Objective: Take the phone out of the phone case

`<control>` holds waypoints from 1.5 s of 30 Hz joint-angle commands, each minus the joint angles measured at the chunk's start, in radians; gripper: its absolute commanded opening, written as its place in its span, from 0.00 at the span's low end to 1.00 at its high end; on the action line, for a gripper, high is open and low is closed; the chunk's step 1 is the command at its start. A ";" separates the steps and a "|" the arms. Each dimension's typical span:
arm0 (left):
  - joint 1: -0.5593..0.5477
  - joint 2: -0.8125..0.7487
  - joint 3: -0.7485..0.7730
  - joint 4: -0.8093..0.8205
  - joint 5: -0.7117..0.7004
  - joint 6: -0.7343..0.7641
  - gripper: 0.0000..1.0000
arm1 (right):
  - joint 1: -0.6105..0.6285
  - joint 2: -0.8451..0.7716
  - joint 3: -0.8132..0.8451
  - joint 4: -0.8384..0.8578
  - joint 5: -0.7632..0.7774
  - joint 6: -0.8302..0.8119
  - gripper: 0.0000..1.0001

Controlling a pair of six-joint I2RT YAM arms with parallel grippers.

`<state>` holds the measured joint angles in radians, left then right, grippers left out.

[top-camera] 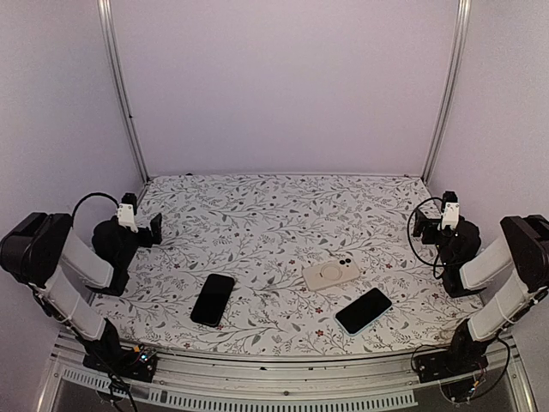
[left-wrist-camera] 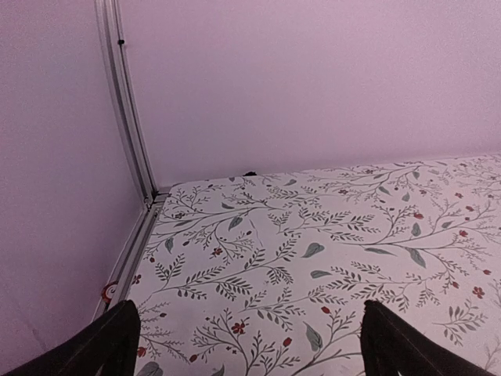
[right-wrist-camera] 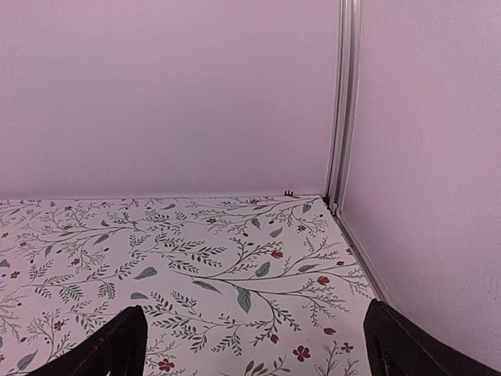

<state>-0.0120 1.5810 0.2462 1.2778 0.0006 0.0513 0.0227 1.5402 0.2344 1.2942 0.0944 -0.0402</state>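
Three phone-like things lie near the table's front in the top view. A black phone (top-camera: 212, 299) lies screen up at front left. A beige case (top-camera: 330, 274) with a ring mark and camera lenses lies back up in the middle right. A phone with a light blue rim (top-camera: 363, 311) lies screen up at front right. My left gripper (top-camera: 153, 230) is open and empty at the left edge, far from them. My right gripper (top-camera: 422, 223) is open and empty at the right edge. Neither wrist view shows any phone; the left gripper (left-wrist-camera: 249, 333) and right gripper (right-wrist-camera: 254, 337) hover over bare cloth.
A floral cloth (top-camera: 274, 223) covers the table. Pale walls close it in, with metal posts at the back left corner (left-wrist-camera: 129, 133) and back right corner (right-wrist-camera: 344, 117). A metal rail (top-camera: 283, 378) runs along the front edge between the arm bases.
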 commanded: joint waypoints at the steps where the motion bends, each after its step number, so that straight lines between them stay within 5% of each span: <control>1: 0.011 -0.016 0.013 0.005 0.013 -0.004 0.99 | -0.007 0.010 0.011 0.011 -0.009 0.011 0.99; 18: 0.012 -0.018 0.012 0.007 0.004 -0.006 0.99 | -0.008 0.008 0.010 0.011 -0.009 0.011 0.99; 21: -0.009 -0.051 0.049 -0.079 -0.094 -0.006 0.99 | -0.007 0.005 0.003 0.023 -0.004 0.011 0.99; 27: -0.059 -0.131 0.296 -0.554 -0.200 -0.044 0.99 | 0.036 -0.097 0.078 -0.198 0.042 -0.016 0.99; 35: -0.246 -0.199 0.412 -0.668 -0.267 -0.171 0.99 | 0.169 -0.241 0.250 -0.577 0.081 0.027 0.99; 45: -0.547 -0.154 0.599 -0.982 -0.253 -0.261 0.99 | 0.517 -0.312 0.453 -0.930 0.299 0.011 0.99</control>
<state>-0.4786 1.3975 0.7662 0.4923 -0.2764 -0.1314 0.4355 1.2591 0.6258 0.5545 0.2790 -0.0257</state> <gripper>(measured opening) 0.994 0.989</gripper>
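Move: Three phones lie on the table, all roughly 15 cm below the hands. The black phone is about 23 cm to the left gripper's right and 17 cm back. The beige cased phone lies some 30 cm to the right gripper's left and 9 cm back. The blue-rimmed phone is around 22 cm left and 20 cm back of the right gripper. From the left gripper, the beige one is roughly 55 cm right and 9 cm back. Lift the left gripper first, easing it forward as it rises, then sweep it right over the bare table towards the middle, about 16 cm across and 10 cm up, turning it slightly clockwise. Start the right gripper just after: raise it, then swing it left with a slight counter-clockwise turn. Keep both wide open, touching nothing. ##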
